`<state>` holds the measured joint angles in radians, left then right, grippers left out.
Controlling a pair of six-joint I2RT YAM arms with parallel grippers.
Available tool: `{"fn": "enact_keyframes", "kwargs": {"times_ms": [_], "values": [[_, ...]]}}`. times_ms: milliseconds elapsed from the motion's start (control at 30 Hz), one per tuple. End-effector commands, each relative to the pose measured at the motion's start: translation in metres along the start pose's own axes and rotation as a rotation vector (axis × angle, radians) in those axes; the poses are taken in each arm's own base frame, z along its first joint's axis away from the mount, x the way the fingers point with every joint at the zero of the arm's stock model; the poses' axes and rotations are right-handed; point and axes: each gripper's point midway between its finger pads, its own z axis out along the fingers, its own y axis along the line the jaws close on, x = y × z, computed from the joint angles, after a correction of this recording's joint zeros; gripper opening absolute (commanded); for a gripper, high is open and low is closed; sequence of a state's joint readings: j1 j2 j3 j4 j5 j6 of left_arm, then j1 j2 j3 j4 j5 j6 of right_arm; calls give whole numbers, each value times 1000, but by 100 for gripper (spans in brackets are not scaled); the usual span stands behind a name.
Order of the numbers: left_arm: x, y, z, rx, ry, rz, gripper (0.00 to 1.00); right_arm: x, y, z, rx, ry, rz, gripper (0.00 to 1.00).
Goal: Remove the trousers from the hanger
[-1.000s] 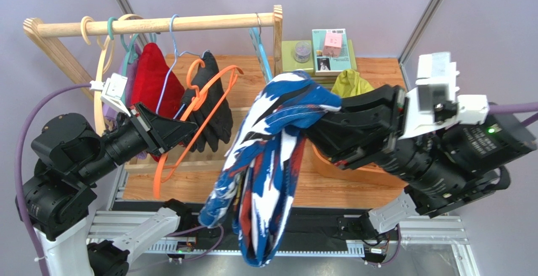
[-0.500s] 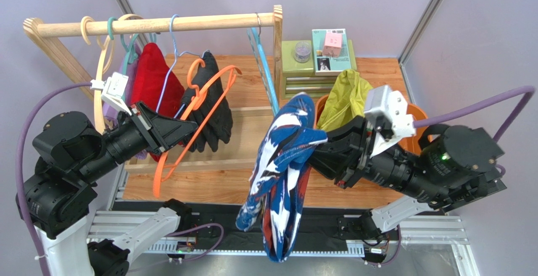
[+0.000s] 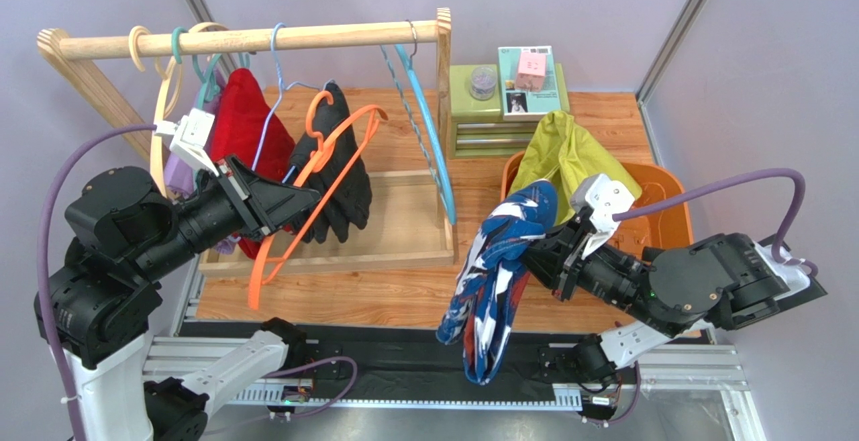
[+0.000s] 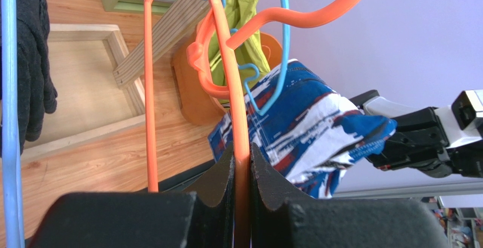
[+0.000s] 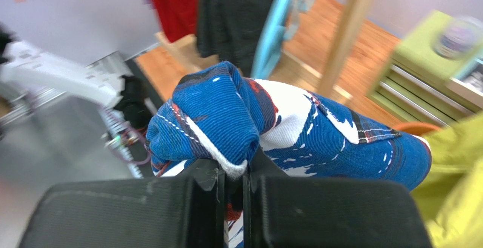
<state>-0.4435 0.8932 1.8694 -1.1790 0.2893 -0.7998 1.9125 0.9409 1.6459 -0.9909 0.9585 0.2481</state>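
The navy blue trousers [image 3: 496, 272] with white and red print hang from my right gripper [image 3: 542, 252], which is shut on a fold of them [image 5: 295, 126] at the table's front edge, left of the orange basket [image 3: 673, 209]. The yellow-green trousers [image 3: 567, 154] lie draped in that basket. My left gripper [image 3: 300, 202] is shut on the bare orange hanger [image 3: 321, 164], with one thin bar pinched between the jaws [image 4: 242, 154]. This hanger hangs tilted in front of the black garment [image 3: 345, 181]. A bare light blue hanger [image 3: 425, 129] hangs at the rail's right end.
The wooden rack [image 3: 252, 38] stands at the back left with a red garment [image 3: 237, 119] and several more hangers. Its wooden base frame [image 3: 403, 245] lies below. A green drawer box [image 3: 494, 99] with small items stands at the back.
My right arm has swung right and down toward the front edge, carrying the blue trousers away from the rack to beside the basket. The left gripper has kept its hold on the orange hanger.
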Motion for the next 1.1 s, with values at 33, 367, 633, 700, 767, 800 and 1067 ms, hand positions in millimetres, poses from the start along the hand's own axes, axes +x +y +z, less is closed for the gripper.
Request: {"fn": "enact_keyframes", "kwargs": {"times_ms": [33, 367, 633, 700, 767, 800, 1067], "values": [[-10, -9, 2, 34, -28, 37, 0, -10, -45, 7, 296, -120, 182, 0], [-11, -11, 4, 45, -21, 43, 0, 28, -105, 58, 580, 43, 104, 0], [-7, -7, -1, 37, -29, 44, 0, 22, -152, 43, 779, 29, 128, 0], [-8, -7, 0, 32, -33, 47, 0, 10, -153, 41, 780, 11, 126, 0], [-9, -8, 1, 37, -31, 49, 0, -7, -152, 35, 773, -21, 148, 0], [-9, -8, 2, 36, -28, 49, 0, -8, -153, 35, 782, -7, 136, 0], [-7, -8, 6, 44, -14, 46, 0, -61, -172, -1, 903, -66, 40, 0]]}}
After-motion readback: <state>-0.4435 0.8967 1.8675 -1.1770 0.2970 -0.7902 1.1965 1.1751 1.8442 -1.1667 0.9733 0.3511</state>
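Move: The patterned trousers are already off their hanger and in the right hand's fingers. The orange basket they are taken to lies about 25 cm ahead of that hand, 18 cm to its right and 37 cm below. In its left part the yellow garment stands some 27 cm ahead and 12 cm right; the light-blue hanger hangs about 28 cm ahead, 15 cm left. From the left hand, the basket lies roughly 20 cm ahead and 48 cm right. The trousers, still pinched in the shut right fingers, are carried quickly forward about 14 cm towards the basket's left part, dipping some 7 cm on the way, then shifted about 5 cm to the right and raised again almost to the starting height. Meanwhile the wrist swings clockwise some 40 degrees, until the fingers point nearly straight ahead. ##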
